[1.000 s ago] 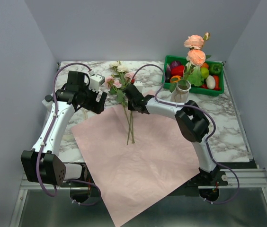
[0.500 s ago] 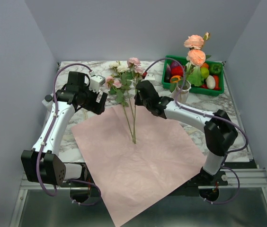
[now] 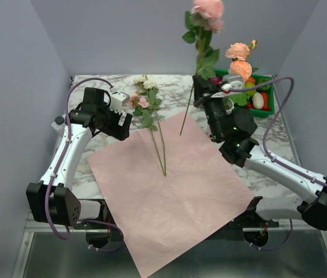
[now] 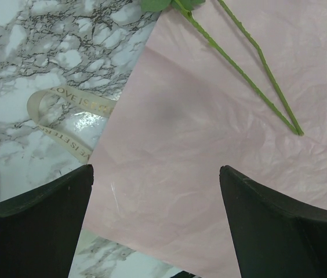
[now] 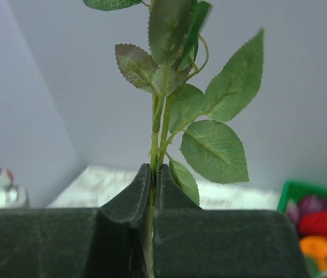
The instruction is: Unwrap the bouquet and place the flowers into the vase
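My right gripper (image 3: 203, 92) (image 5: 155, 168) is raised and shut on the thin green stem (image 5: 154, 130) of a pink rose (image 3: 207, 8), held upright with its lower stem hanging over the paper. The bouquet lies undone: lilac-pink paper (image 3: 169, 191) (image 4: 210, 145) is spread flat. Other flowers (image 3: 146, 101) lie at its far edge, and two of their stems (image 4: 256, 75) run onto the paper. Two peach roses (image 3: 239, 58) stand upright at the back right. The vase itself is hidden behind my right arm. My left gripper (image 3: 120, 124) (image 4: 156, 171) hovers open over the paper's left corner.
A green crate (image 3: 271, 101) of plastic fruit and vegetables sits at the back right, behind my right arm. A cream ribbon (image 4: 65, 110) lies on the marble table (image 3: 279, 156) beside the paper's left corner. Grey walls enclose three sides.
My right arm has lifted the pink rose off the paper and swung right and up, turning the stem upright. The left arm and the other flowers have not moved.
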### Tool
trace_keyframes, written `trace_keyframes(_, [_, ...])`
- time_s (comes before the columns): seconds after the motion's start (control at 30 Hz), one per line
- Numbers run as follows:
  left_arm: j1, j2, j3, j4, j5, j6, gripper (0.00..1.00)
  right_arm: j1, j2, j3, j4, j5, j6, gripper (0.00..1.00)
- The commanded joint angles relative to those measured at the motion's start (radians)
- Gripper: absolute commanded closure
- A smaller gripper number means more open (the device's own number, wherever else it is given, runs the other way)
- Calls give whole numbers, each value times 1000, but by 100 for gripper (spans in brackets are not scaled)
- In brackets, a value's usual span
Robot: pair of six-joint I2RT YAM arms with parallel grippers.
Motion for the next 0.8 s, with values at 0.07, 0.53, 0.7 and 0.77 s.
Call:
trace_keyframes(0.07, [6, 25, 19, -1, 48, -20, 1, 0, -29, -6, 599, 68, -601, 99])
trace_keyframes(0.53, [6, 35, 31, 3, 59, -26, 1, -230, -104, -68, 680, 77, -623, 99])
trace_keyframes(0.7, [6, 44, 36, 6, 59, -28, 1, -278, -126, -104, 598, 68, -545, 99])
trace_keyframes(0.77, [6, 45, 39, 8, 59, -29, 1, -290, -121, -118, 594, 66, -528, 99])
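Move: Up in the right hand's shut fingers is a pink flower, bound for the vase, whose middle lies about 14 cm to the right, 4 cm ahead and some 29 cm below. The peach flowers already in the vase have their heads around 15 cm right, 6 cm ahead and nearly level with the hand. The green basket is roughly 24 cm ahead, 27 cm right and 36 cm below. From the left hand, the vase is about 39 cm right, 8 cm ahead and 7 cm lower. Carrying the pink flower high, the right hand first climbs about 12 cm while swinging right, then keeps sweeping right at a steady height, some 19 cm sideways in all, from the vase's left to slightly past its right side. The fingers tip up about 30 degrees and turn clockwise by roughly 35, their grip on the stem kept throughout. ##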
